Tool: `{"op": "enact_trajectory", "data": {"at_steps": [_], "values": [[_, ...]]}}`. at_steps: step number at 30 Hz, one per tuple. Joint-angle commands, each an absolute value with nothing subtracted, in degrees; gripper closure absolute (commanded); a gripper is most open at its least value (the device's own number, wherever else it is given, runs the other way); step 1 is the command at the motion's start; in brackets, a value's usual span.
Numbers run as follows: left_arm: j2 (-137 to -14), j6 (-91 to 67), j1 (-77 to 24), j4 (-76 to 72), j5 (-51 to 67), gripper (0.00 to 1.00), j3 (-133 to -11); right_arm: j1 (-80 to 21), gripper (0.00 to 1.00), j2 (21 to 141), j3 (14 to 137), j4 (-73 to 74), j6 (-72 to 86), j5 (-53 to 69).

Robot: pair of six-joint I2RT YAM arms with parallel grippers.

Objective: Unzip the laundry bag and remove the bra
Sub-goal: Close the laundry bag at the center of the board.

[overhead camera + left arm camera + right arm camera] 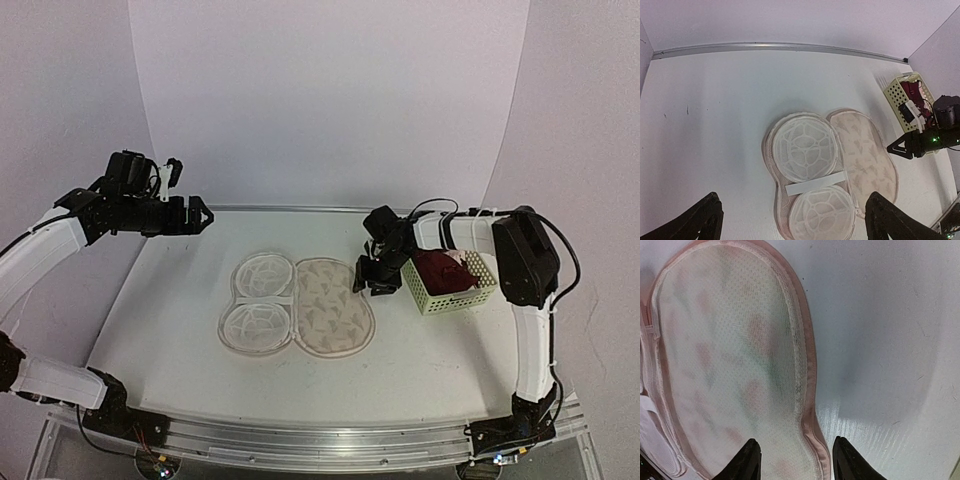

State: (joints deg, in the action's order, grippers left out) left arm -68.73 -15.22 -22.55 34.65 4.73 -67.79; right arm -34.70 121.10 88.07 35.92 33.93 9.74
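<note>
The laundry bag (322, 308) lies unzipped and spread flat mid-table. Its patterned half is on the right and its pale half with two white mesh domes (257, 300) is on the left. The dark maroon bra (440, 270) sits bunched in the pale green basket (455, 297) at the right. My right gripper (368, 280) hovers open between the basket and the bag's right edge. In the right wrist view its fingers (795, 442) straddle the bag's pink rim (810, 370) and hold nothing. My left gripper (200, 214) hangs high at the left, open and empty, off to the side of the bag (865, 155).
The basket (895, 95) stands close to the right arm's wrist. A metal rail (775, 46) marks the table's far edge, with a white backdrop behind it. White tabletop (170, 300) stretches left of the bag.
</note>
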Motion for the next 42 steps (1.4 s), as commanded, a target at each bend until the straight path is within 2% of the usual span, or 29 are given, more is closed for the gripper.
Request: {"op": "enact_trajectory", "data": {"at_steps": [1,15,24,29,35,42], "values": [[-68.8,-15.2,-22.3,34.4,4.3,0.00,-70.1,-34.9,0.51,122.4,88.1,33.6,34.5,10.4],[-68.8,-15.0,-22.3,34.5,3.8,0.00,-70.3,-35.2,0.59,124.5,88.5,32.7,34.2,11.3],[-69.1,-15.0,-22.3,34.5,3.7,0.00,-70.2,-36.3,0.68,125.0,87.6,32.8,33.3,9.5],[-69.1,-14.9,-22.3,34.5,3.7,0.00,-70.1,-36.5,0.78,125.6,87.1,33.0,32.9,7.9],[-69.1,-14.9,-22.3,34.5,3.6,0.00,-70.1,-36.9,1.00,125.8,87.1,33.8,32.0,5.9],[-69.3,-14.9,-22.3,34.5,3.6,0.00,-70.4,-37.2,1.00,123.0,87.6,34.4,30.2,5.1]]}}
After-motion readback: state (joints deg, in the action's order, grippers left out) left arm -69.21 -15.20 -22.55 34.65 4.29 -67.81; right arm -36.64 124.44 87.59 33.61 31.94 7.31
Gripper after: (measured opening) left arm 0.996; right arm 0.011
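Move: The right hand hovers with its fingers half open almost straight over the right edge of the laundry bag's open flap, about 3 cm above it. The flap's middle is about 9 cm left and 5 cm back, and the cup half lies some 31 cm left and 4 cm back. The green basket stands roughly 24 cm right and 3 cm ahead. From the left hand that edge is about 43 cm right, 4 cm ahead and 27 cm below. Right hand sinks about 2.5 cm onto the laundry bag's right flap edge, edging left, and shuts to pinch it. ##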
